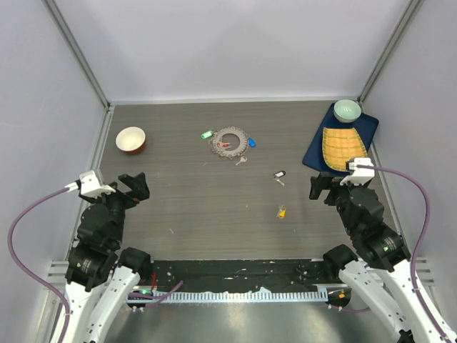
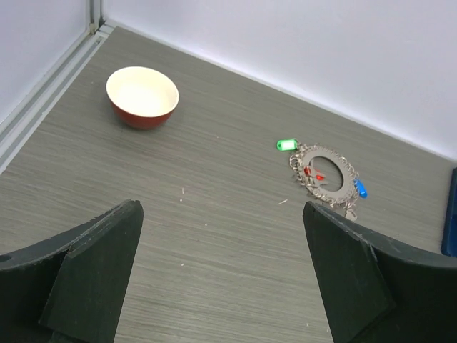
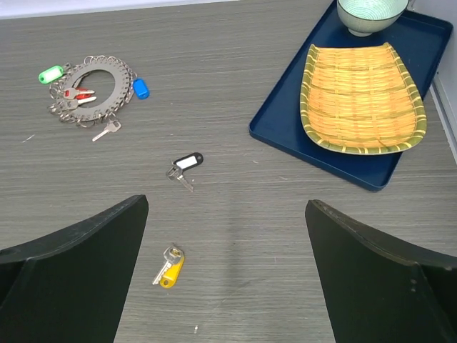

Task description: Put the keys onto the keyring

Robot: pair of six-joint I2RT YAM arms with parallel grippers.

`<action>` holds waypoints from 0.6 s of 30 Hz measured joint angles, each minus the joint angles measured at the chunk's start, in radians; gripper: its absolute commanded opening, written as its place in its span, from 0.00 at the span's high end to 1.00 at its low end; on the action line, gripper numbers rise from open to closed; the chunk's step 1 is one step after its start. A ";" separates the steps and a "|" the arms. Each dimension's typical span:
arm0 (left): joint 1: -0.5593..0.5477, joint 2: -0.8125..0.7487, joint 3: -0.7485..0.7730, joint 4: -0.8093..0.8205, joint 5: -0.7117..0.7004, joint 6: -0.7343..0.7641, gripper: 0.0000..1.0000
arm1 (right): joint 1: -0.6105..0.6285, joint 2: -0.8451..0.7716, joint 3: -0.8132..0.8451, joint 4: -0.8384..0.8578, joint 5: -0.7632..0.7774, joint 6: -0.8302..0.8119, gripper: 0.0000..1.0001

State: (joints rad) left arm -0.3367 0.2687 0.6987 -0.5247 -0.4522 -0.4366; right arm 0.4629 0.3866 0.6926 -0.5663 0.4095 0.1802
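Observation:
The keyring [image 1: 230, 141] [image 2: 325, 172] [image 3: 93, 88] lies flat at the table's far middle, fringed with small metal loops, with a green tag [image 1: 206, 134], a blue tag [image 1: 251, 142] and red tags [image 3: 80, 93] on it. One loose silver key [image 1: 241, 161] [image 3: 106, 131] rests just beside the ring. A black-tagged key [image 1: 279, 175] [image 3: 184, 165] and a yellow-tagged key [image 1: 281, 211] [image 3: 169, 265] lie apart nearer the right arm. My left gripper [image 1: 133, 187] [image 2: 221, 275] is open at the near left, nothing in it. My right gripper [image 1: 321, 187] [image 3: 225, 275] is open at the near right, nothing in it.
A red bowl [image 1: 131, 139] [image 2: 142, 96] stands at the far left. A dark blue tray [image 1: 315, 153] [image 3: 285, 125] at the far right carries a woven yellow dish [image 1: 343, 147] [image 3: 362, 98] and a pale green bowl [image 1: 347, 110] [image 3: 370, 14]. White walls enclose the table.

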 measured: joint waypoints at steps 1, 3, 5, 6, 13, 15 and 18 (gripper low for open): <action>0.001 -0.007 -0.001 0.003 0.000 0.000 0.00 | 0.000 0.003 0.000 0.000 0.000 0.004 0.00; 0.004 -0.024 -0.007 0.008 -0.002 0.002 0.00 | 0.000 0.017 0.003 0.000 -0.003 0.012 0.00; 0.006 -0.039 -0.014 0.009 -0.008 0.004 0.00 | 0.000 0.055 0.009 0.003 -0.016 0.024 0.00; 0.006 -0.043 -0.016 0.009 -0.008 0.005 0.00 | 0.000 0.087 0.018 0.005 -0.026 0.034 0.00; 0.006 -0.056 -0.023 0.011 -0.006 0.023 0.00 | 0.000 0.399 0.057 0.107 -0.114 0.085 0.00; 0.006 -0.056 -0.025 0.011 -0.006 0.026 0.00 | 0.000 0.515 0.069 0.154 -0.147 0.093 0.00; 0.006 -0.056 -0.028 0.010 -0.002 0.027 0.00 | 0.000 0.686 0.094 0.239 -0.183 0.116 0.00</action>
State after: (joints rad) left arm -0.3305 0.2127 0.6708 -0.5144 -0.4545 -0.4099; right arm 0.4629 1.0725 0.7864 -0.3271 0.2260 0.2962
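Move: The key with the black-and-white tag lies some 20 cm ahead of the right hand, about 10 cm to its left and 23 cm below. The yellow-tagged key is nearer, roughly 6 cm ahead and 10 cm left; the keyring lies farther out, about 36 cm ahead and 30 cm left, also down on the table. From the left hand, the black-and-white tag is about 20 cm ahead, 50 cm to the right and 27 cm down. Swooping forward, left and down in about equal parts, some 8–9 cm each way and gathering speed, the right hand heads towards the black-and-white-tagged key. The wrist tips the fingers some 20 degrees farther down and swings slightly counter-clockwise; they stay wide open and touch nothing. ##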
